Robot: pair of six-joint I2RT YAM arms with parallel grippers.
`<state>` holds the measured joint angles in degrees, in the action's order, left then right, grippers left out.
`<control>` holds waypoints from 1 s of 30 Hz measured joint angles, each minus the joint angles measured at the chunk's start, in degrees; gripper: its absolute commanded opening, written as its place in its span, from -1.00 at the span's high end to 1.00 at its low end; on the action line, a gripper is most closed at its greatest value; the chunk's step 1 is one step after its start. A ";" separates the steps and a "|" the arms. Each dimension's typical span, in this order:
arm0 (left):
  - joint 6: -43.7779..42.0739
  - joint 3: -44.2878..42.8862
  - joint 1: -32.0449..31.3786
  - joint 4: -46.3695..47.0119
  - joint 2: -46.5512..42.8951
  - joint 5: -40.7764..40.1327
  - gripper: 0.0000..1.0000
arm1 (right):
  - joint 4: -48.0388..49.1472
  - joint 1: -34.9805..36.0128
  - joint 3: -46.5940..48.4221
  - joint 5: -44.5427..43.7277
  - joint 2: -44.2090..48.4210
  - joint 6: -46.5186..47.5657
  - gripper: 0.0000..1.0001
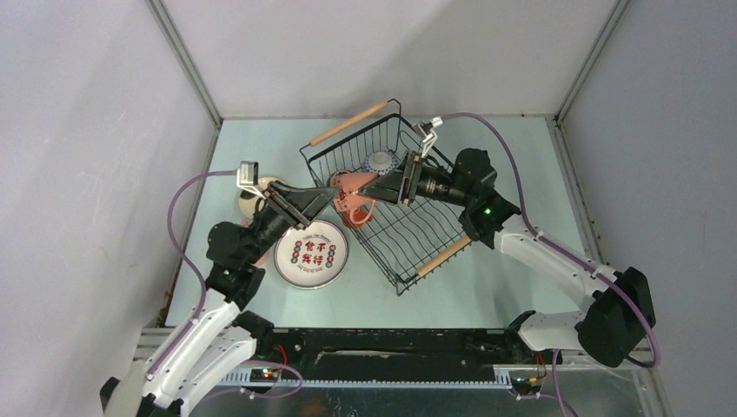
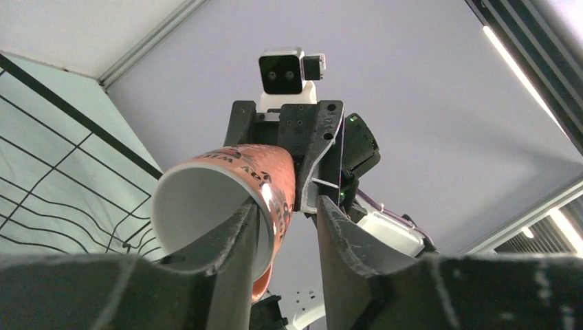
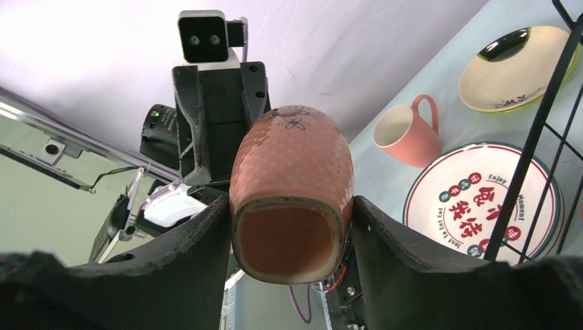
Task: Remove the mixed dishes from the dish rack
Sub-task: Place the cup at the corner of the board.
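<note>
My right gripper (image 1: 369,187) is shut on a pink-orange mug (image 1: 352,201) and holds it on its side in the air at the left edge of the black wire dish rack (image 1: 408,228). In the right wrist view the mug's base (image 3: 292,240) sits squeezed between both fingers. My left gripper (image 1: 335,198) meets the mug from the left. Its jaws straddle the rim: one finger (image 2: 237,237) is inside the white mouth of the mug (image 2: 206,199), the other (image 2: 344,240) is outside with a gap showing. A patterned bowl (image 1: 380,161) lies in the rack.
On the table left of the rack lie the white plate with red characters (image 1: 311,254) and a cream saucer (image 1: 255,193), half hidden by my left arm. A second pink mug (image 3: 405,134) stands beside them. The rack's wooden handles (image 1: 349,122) stick out at its ends.
</note>
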<state>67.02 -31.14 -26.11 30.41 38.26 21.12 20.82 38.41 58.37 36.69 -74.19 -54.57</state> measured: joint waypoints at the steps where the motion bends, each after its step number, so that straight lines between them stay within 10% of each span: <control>1: 0.52 0.37 -0.11 0.66 -0.02 -0.02 0.28 | 0.70 0.15 -0.26 0.11 0.13 -0.31 0.76; 8: 1.99 0.70 -1.36 3.08 1.03 0.09 0.39 | 2.43 0.92 -1.25 0.17 0.72 -0.98 0.75; 15: 3.17 0.70 -2.47 4.50 2.16 0.48 0.99 | 1.49 1.25 -1.46 0.00 2.12 0.11 0.67; 24: -1.66 -2.64 -3.91 -5.03 -0.66 2.14 1.00 | -7.13 2.32 -1.46 -2.34 7.19 5.79 -0.39; 30: -14.32 -9.44 -3.23 -24.90 -3.91 -3.54 1.00 | -15.08 -1.01 -1.70 -6.16 12.15 10.82 -0.75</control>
<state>52.71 -40.58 -29.34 5.52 34.35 17.58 5.74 37.41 56.66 30.52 -62.04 -43.75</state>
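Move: The pink cup is already between the right fingers, its middle some 3 cm to the left of that hand. From the left hand, whose fingers straddle its rim, its middle is about 3 cm right, 1 cm ahead and 1 cm lower. The lettered plate lies roughly 8 cm ahead, 8 cm left and 36 cm below the left hand; the orange cup in the rack is about 15 cm ahead, 3 cm right, 31 cm below. The pink cup changes hands: the left fingers, one inside and one outside its mouth, close and pinch the rim wall while both hands draw back about 2 cm. The right fingers then open wider and pull away about 4 cm to the right, off the base end; the left keeps its pinch, rolling about 15 degrees, left side rising, and easing back forward and left at the last. ##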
